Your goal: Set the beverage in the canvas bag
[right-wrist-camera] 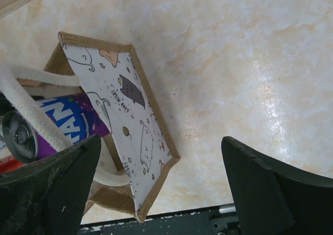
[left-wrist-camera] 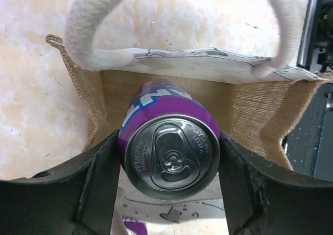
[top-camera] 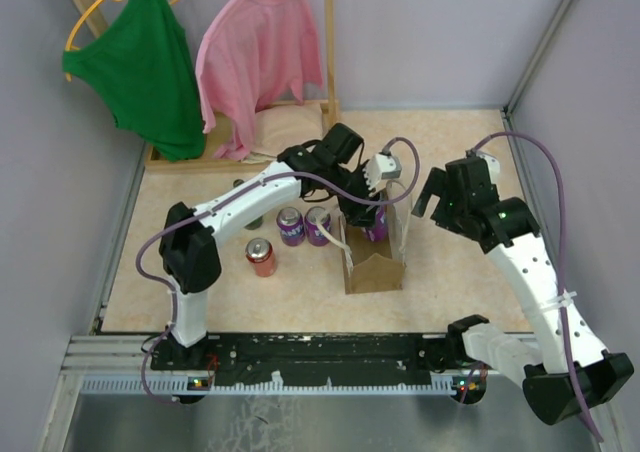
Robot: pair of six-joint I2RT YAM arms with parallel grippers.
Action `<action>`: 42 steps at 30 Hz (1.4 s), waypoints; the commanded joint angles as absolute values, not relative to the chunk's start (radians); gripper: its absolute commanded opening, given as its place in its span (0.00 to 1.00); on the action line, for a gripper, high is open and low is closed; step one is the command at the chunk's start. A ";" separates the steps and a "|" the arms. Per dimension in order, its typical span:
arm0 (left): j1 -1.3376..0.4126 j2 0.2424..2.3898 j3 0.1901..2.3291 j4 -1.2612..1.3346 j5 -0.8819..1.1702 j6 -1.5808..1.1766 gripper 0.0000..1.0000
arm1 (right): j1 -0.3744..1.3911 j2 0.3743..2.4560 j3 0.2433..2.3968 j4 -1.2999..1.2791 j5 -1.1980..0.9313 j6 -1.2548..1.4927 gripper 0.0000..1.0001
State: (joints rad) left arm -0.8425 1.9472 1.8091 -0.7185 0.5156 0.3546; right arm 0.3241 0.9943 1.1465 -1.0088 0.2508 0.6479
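Observation:
The canvas bag [top-camera: 375, 269] stands upright mid-table, tan with pale loop handles [left-wrist-camera: 83, 32]. My left gripper [top-camera: 372, 215] is shut on a purple beverage can [top-camera: 378, 230] and holds it in the bag's open mouth. In the left wrist view the can [left-wrist-camera: 169, 154] sits top-up between the black fingers [left-wrist-camera: 99, 183], inside the bag's brown walls [left-wrist-camera: 255, 110]. My right gripper [top-camera: 427, 202] is open and empty just right of the bag. In the right wrist view [right-wrist-camera: 161, 178] it hovers beside the bag's printed outer wall, with the can [right-wrist-camera: 62, 120] under a handle.
Two purple cans [top-camera: 290, 226] [top-camera: 318, 224] and a red can [top-camera: 261, 257] stand left of the bag. A green garment [top-camera: 145, 62] and a pink one [top-camera: 260, 57] hang on a wooden rack at the back. A black rail [top-camera: 320, 352] runs along the near edge.

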 commanded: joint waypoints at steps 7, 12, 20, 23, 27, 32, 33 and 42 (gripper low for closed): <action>-0.850 1.997 1.816 -0.581 0.448 0.330 0.00 | 0.316 0.973 1.154 -0.996 0.255 0.657 0.99; -0.850 2.018 1.814 -0.562 0.415 0.322 0.00 | 0.316 0.973 1.148 -0.993 0.252 0.656 0.99; -0.851 2.046 1.810 -0.526 0.374 0.284 0.00 | 0.315 0.994 1.159 -0.990 0.245 0.644 0.99; -0.855 2.055 1.810 -0.515 0.373 0.270 0.00 | 0.316 1.004 1.164 -0.989 0.242 0.642 0.99; -0.861 2.066 1.801 -0.496 0.365 0.263 0.00 | 0.316 1.010 1.164 -0.987 0.237 0.640 0.99; -0.863 2.078 1.779 -0.471 0.351 0.247 0.00 | 0.316 1.010 1.164 -0.989 0.235 0.641 0.99; -0.864 2.081 1.775 -0.467 0.343 0.246 0.00 | 0.315 1.011 1.164 -0.990 0.236 0.641 0.99; -0.871 2.090 1.791 -0.469 0.295 0.258 0.15 | 0.316 0.987 1.146 -0.996 0.234 0.639 0.99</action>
State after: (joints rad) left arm -0.8593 2.0949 1.7645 -0.5289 0.3164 0.2581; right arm 0.3241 1.0107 1.1435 -1.0149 0.2340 0.6476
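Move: The left hand holds a purple can tilted over the canvas bag; the bag's middle is about 12 cm below this hand, some 2 cm back and 2 cm to its right. The nearer standing purple can is about 12 cm left and 1 cm ahead, the farther one about 19 cm left and 1 cm ahead, both some 10 cm lower. From the idle right hand, the bag lies about 12 cm left, roughly level, and 17 cm below. Keeping its pinch on the upper end of the purple can, the left hand lowers it deeper into the canvas bag, about 7 cm down in all. It first goes forward as it sinks, some 4 cm towards the bag's far end, then almost straight down between the handles, turning roughly 10 degrees counter-clockwise; the fingers do not open. ##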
